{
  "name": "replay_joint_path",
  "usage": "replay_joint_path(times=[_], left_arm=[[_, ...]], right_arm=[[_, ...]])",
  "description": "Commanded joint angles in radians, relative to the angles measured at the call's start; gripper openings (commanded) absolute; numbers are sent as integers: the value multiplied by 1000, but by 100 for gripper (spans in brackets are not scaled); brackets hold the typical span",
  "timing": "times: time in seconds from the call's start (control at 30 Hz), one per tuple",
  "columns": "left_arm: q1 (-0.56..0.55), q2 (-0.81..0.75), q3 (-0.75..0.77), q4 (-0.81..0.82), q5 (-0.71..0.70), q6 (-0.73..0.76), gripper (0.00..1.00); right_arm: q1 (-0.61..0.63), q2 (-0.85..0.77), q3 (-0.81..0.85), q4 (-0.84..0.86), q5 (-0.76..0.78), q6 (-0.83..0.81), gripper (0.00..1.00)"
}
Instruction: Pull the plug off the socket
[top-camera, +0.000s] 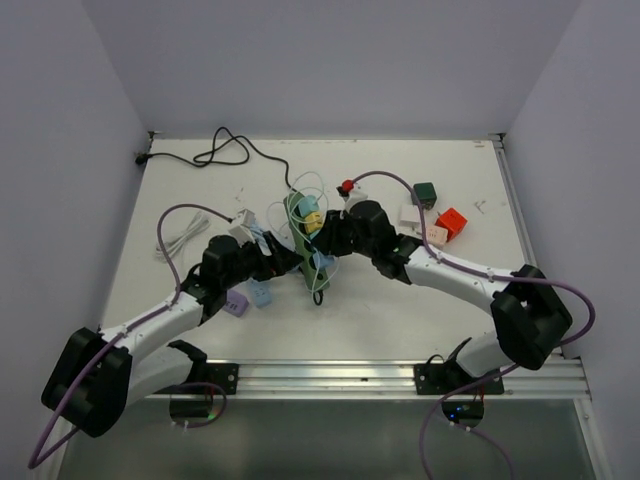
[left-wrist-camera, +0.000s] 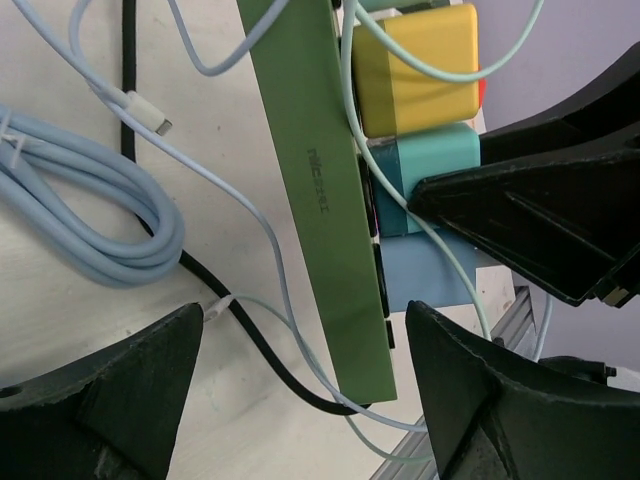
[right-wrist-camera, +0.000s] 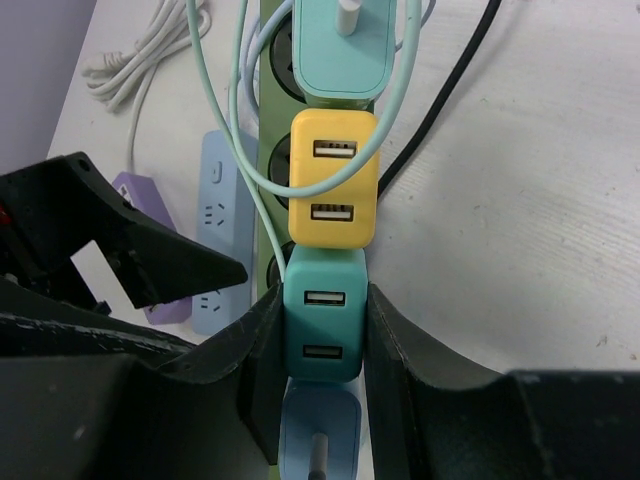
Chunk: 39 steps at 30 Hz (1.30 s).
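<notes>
The socket (top-camera: 303, 228), a long dark green power strip, is held up in the air mid-table with several plugs in a row. My right gripper (right-wrist-camera: 322, 300) is shut on a teal plug (right-wrist-camera: 322, 320) with two USB ports, its fingers flat against both sides. A yellow plug (right-wrist-camera: 333, 190) sits just above it and a light blue plug (right-wrist-camera: 320, 430) just below. My left gripper (left-wrist-camera: 300, 330) is open, its fingers standing on either side of the socket's (left-wrist-camera: 325, 200) near end without touching it. The teal plug (left-wrist-camera: 430, 160) and a right finger (left-wrist-camera: 520, 210) show beside the strip there.
A light blue strip (right-wrist-camera: 215, 220) and a purple strip (right-wrist-camera: 140, 200) lie left of the socket. Thin pale cables loop over the plugs, and a coiled blue cable (left-wrist-camera: 80, 200) and black cord (left-wrist-camera: 260, 350) lie alongside. Coloured cubes (top-camera: 451, 222) sit at the right.
</notes>
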Motion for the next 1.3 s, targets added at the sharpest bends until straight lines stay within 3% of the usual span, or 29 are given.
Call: replay_joint_path(times=[0.0,0.43,0.83,1.03,1.27], left_arm=[[-45,40,23,97,-28,-15,85],[-91,128,43,186,-71,-66,83],[-128,171,44,237,-86,-67,73],[-137,175,49,231,-108,-66,51],[-135,189,49,208,-126,-73,3]], right_arm=[[8,-87,-11,184,30,76,0],[28,-165,-110,273,51,144,0],[51,-167,-123,299,58,170,0],[56,-171,-140,338,36,196,0],[59,-187,-136,323,36,172,0]])
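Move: About 3 cm ahead of the left hand and 2 cm to its right, level with it, is the middle of the green socket, held up off the table. The teal plug, already in the right fingers, is some 4 cm ahead and 6 cm right of the left hand. The yellow plug lies roughly 8 cm ahead and 4 cm right, the blue end plug 6 cm straight to the right. From the right hand the socket's middle is about 4 cm left and 2 cm below. Sliding about 4 cm to the right, after a small early dip that it makes up again, the left hand brings its open fingers around the long green body beside the plugs, then closes them late and pinches it across its width. The right hand keeps its grip on the teal plug, easing a couple of centimetres back and right while tilting slightly. ##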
